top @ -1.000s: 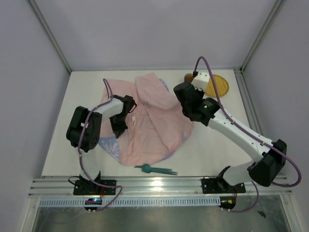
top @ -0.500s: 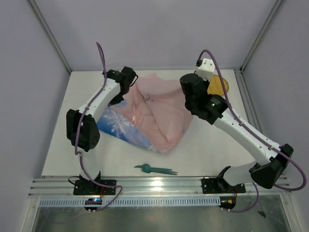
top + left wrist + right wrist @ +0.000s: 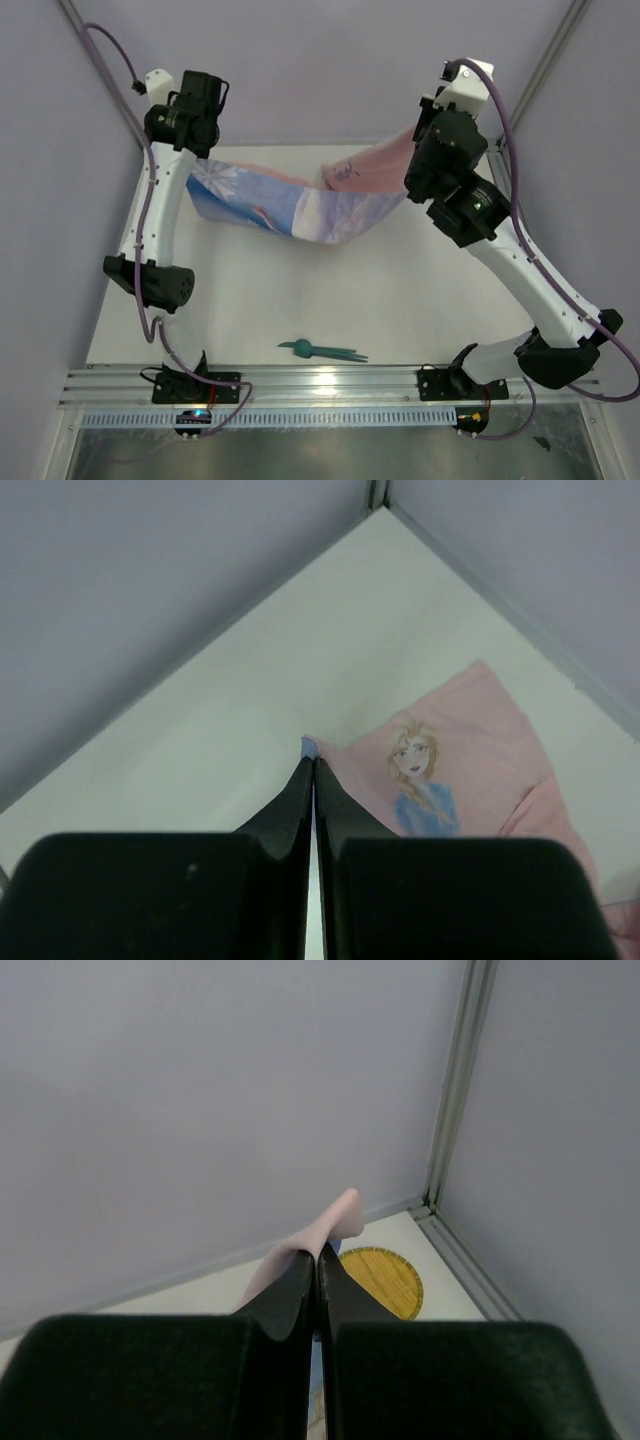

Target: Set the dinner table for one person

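Observation:
A pink and blue printed cloth (image 3: 300, 210) hangs stretched in the air between my two grippers, sagging in the middle above the white dinner table (image 3: 420, 290). My left gripper (image 3: 193, 158) is raised at the far left and is shut on one corner of the cloth (image 3: 470, 740). In the left wrist view the left gripper (image 3: 312, 762) has that corner's tip poking out past it. My right gripper (image 3: 416, 140) is raised at the far right, shut on the opposite corner. In the right wrist view the pink cloth (image 3: 340, 1210) folds over the right gripper (image 3: 320, 1252).
A teal fork (image 3: 322, 349) lies near the table's front edge. A round yellow woven mat (image 3: 385, 1280) sits in the far right corner; the right arm hides it in the top view. Silver rails (image 3: 330, 385) frame the table, with grey walls behind.
Both arms have risen and spread apart towards the back corners. The cloth has come up off the table from a crumpled heap and now hangs stretched between them.

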You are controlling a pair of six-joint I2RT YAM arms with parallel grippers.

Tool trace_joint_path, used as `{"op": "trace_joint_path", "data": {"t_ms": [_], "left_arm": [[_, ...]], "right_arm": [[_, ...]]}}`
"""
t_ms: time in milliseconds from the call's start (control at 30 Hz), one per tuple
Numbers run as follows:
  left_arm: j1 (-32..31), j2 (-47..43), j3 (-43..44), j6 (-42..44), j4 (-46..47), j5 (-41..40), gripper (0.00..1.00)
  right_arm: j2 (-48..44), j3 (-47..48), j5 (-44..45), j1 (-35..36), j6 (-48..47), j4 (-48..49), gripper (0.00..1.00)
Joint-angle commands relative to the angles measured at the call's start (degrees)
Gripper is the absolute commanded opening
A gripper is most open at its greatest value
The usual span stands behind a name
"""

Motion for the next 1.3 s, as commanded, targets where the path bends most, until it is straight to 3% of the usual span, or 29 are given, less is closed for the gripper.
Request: {"op": "trace_joint_path", "data": {"t_ms": [0, 167, 200, 467, 667, 900, 1100, 1267], "left_arm": [[1.7, -6.0, 5.1, 3.6, -9.7, -4.5, 0.0], [2.3, -14.2, 3.9, 7.9, 1.3, -9.5, 0.0], [2.3, -17.5, 3.4, 9.1, 7.0, -9.9, 0.0], [2.3, -31.2, -0.5, 25.9, 33.3, -10.6, 0.0], [2.2, -36.0, 3.2, 30.5, 39.3, -8.4, 0.0], [2.2, -38.4, 3.9, 27.7, 36.5, -4.8, 0.0], [2.2, -35.2, -0.1, 32.3, 37.5, -9.8, 0.0], [2.2, -31.4, -7.7, 44.9, 49.6, -17.6, 0.0]], "right_arm": [[2.2, 7.9, 2.6, -0.4, -13.6, 9.2, 0.03], [5.1, 17.3, 3.0, -0.4, -20.3, 11.5, 0.03], [5.4, 18.6, 3.2, -0.4, -20.9, 11.5, 0.03], [5.3, 29.6, 4.7, 0.1, -28.0, 14.0, 0.03], [2.2, 32.9, 8.1, 5.6, -39.0, 23.8, 0.03], [1.9, 38.5, 11.9, 11.6, -43.6, 24.3, 0.03], [4.2, 37.1, 15.0, 11.7, -50.2, 29.0, 0.03], [6.5, 33.5, 15.6, 10.9, -53.1, 31.2, 0.03]]}}
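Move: Near each hand the place for the cloth is the table's middle: about 26 cm to the left hand's right, 4 cm back and 35 cm below, and for the right hand roughly 19 cm left, 3 cm ahead and 50 cm below. The yellow plate lies some 22 cm ahead of the right hand, 13 cm to its right. The green cutlery lies about 24 cm back and 17 cm left of the right hand, and 31 cm back and 27 cm right of the left one. Pulling the held cloth high and apart, both hands keep their shut grip on its edge. The left rises and sweeps back about 30 cm while drifting left, its fingers tipping upward, then comes a little forward and down again; the right climbs nearly 20 cm, drawing back and to the right, before starting to ease down. ##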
